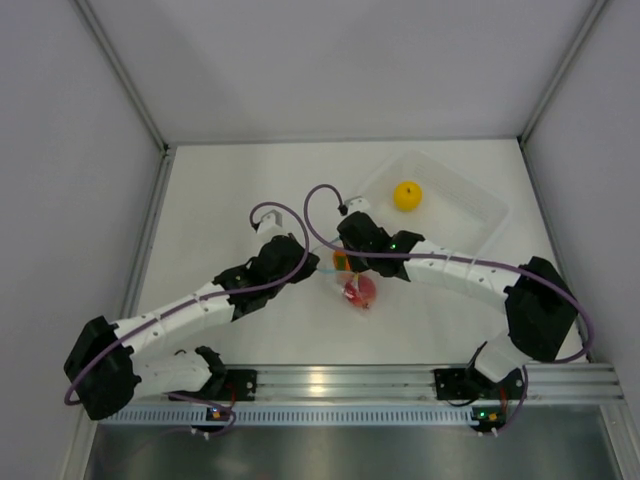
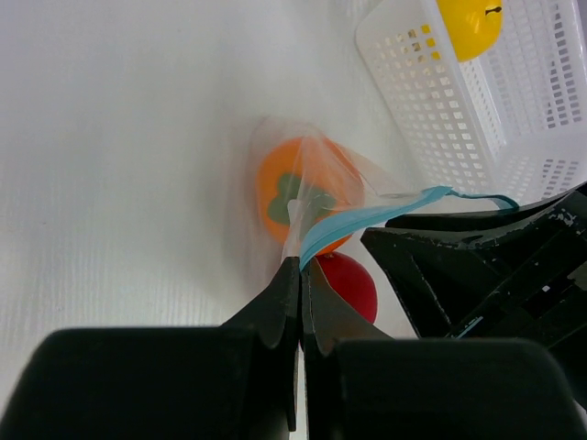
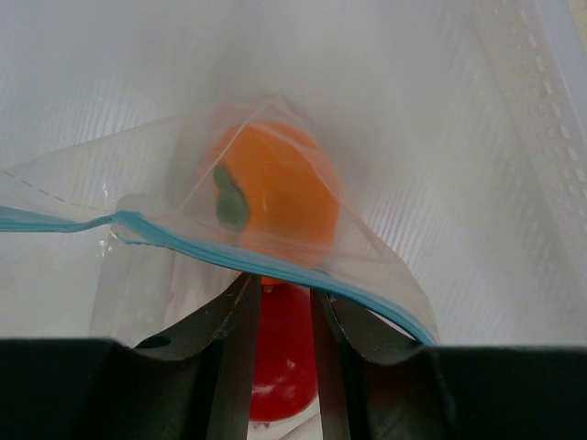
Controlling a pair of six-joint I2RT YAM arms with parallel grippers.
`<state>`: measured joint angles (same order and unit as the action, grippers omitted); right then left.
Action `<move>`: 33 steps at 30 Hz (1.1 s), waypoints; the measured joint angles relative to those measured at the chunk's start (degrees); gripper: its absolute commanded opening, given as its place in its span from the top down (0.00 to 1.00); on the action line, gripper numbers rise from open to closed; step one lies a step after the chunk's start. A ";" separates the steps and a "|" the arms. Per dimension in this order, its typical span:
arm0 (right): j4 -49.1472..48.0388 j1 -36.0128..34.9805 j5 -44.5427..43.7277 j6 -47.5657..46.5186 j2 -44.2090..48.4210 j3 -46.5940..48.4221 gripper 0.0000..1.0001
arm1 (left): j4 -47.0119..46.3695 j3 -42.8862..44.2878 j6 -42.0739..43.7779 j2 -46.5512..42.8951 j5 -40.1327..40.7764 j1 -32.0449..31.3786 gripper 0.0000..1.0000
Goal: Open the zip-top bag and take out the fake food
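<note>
The zip-top bag (image 1: 338, 280) lies at mid-table, its clear plastic lifted and its blue zip strip (image 2: 367, 215) stretched between both grippers. My left gripper (image 2: 300, 261) is shut on the bag's edge by the strip. The orange fruit with a green top (image 3: 271, 192) sits inside the bag. A red fruit (image 3: 282, 357) lies under the strip and shows through the gap of my right gripper (image 3: 284, 282). Its jaws stand slightly apart, their tips just beneath the strip (image 3: 229, 252), pinching nothing I can see. The yellow fruit (image 1: 407, 195) rests in the tray.
A white perforated tray (image 1: 470, 200) stands at the back right, close behind the right gripper, and its white grid wall (image 2: 440, 101) shows in the left wrist view. Grey walls close in the table on the left, back and right.
</note>
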<state>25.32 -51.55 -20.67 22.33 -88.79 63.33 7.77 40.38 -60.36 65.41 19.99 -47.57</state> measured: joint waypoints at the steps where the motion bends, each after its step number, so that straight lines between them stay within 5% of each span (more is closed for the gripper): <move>1: -0.50 -0.04 0.42 0.17 -0.02 -0.37 0.70 | 0.00 0.00 0.00 0.02 0.00 0.00 1.00; 15: -11.61 -0.04 0.85 0.15 -5.46 -3.04 0.59 | -0.04 0.00 0.94 3.39 -0.02 0.17 1.00; 20: -14.14 0.26 1.05 -0.11 -8.17 -2.75 0.48 | -0.04 0.00 1.68 3.67 -0.20 0.17 1.00; 33: -19.32 2.58 12.04 0.24 -11.93 -2.12 0.30 | -0.09 0.02 2.71 5.35 -1.31 0.24 1.00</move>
<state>6.00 -48.97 -8.62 22.57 -100.73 61.21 7.68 40.40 -57.65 70.76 18.68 -47.33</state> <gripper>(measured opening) 0.677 0.022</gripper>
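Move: About 4 cm ahead, 3 cm to the left and 8 cm below the right hand lies the orange fruit inside the bag. The red fruit sits roughly 2 cm back of that hand, straight below it by 8 cm, and the yellow fruit in the basket some 17 cm ahead and 13 cm to its right. From the left hand, pinching the bag's teal rim, the orange fruit is about 5 cm ahead, 5 cm right and 12 cm down. Reaching down into the bag mouth over the orange fruit, the right hand goes about 5 cm left and as much down, easing a little forward, while its fingers spread from about a quarter to two-thirds open and its left side rises some 10 degrees. The left hand keeps its pinch on the rim and sinks about 3 cm. ##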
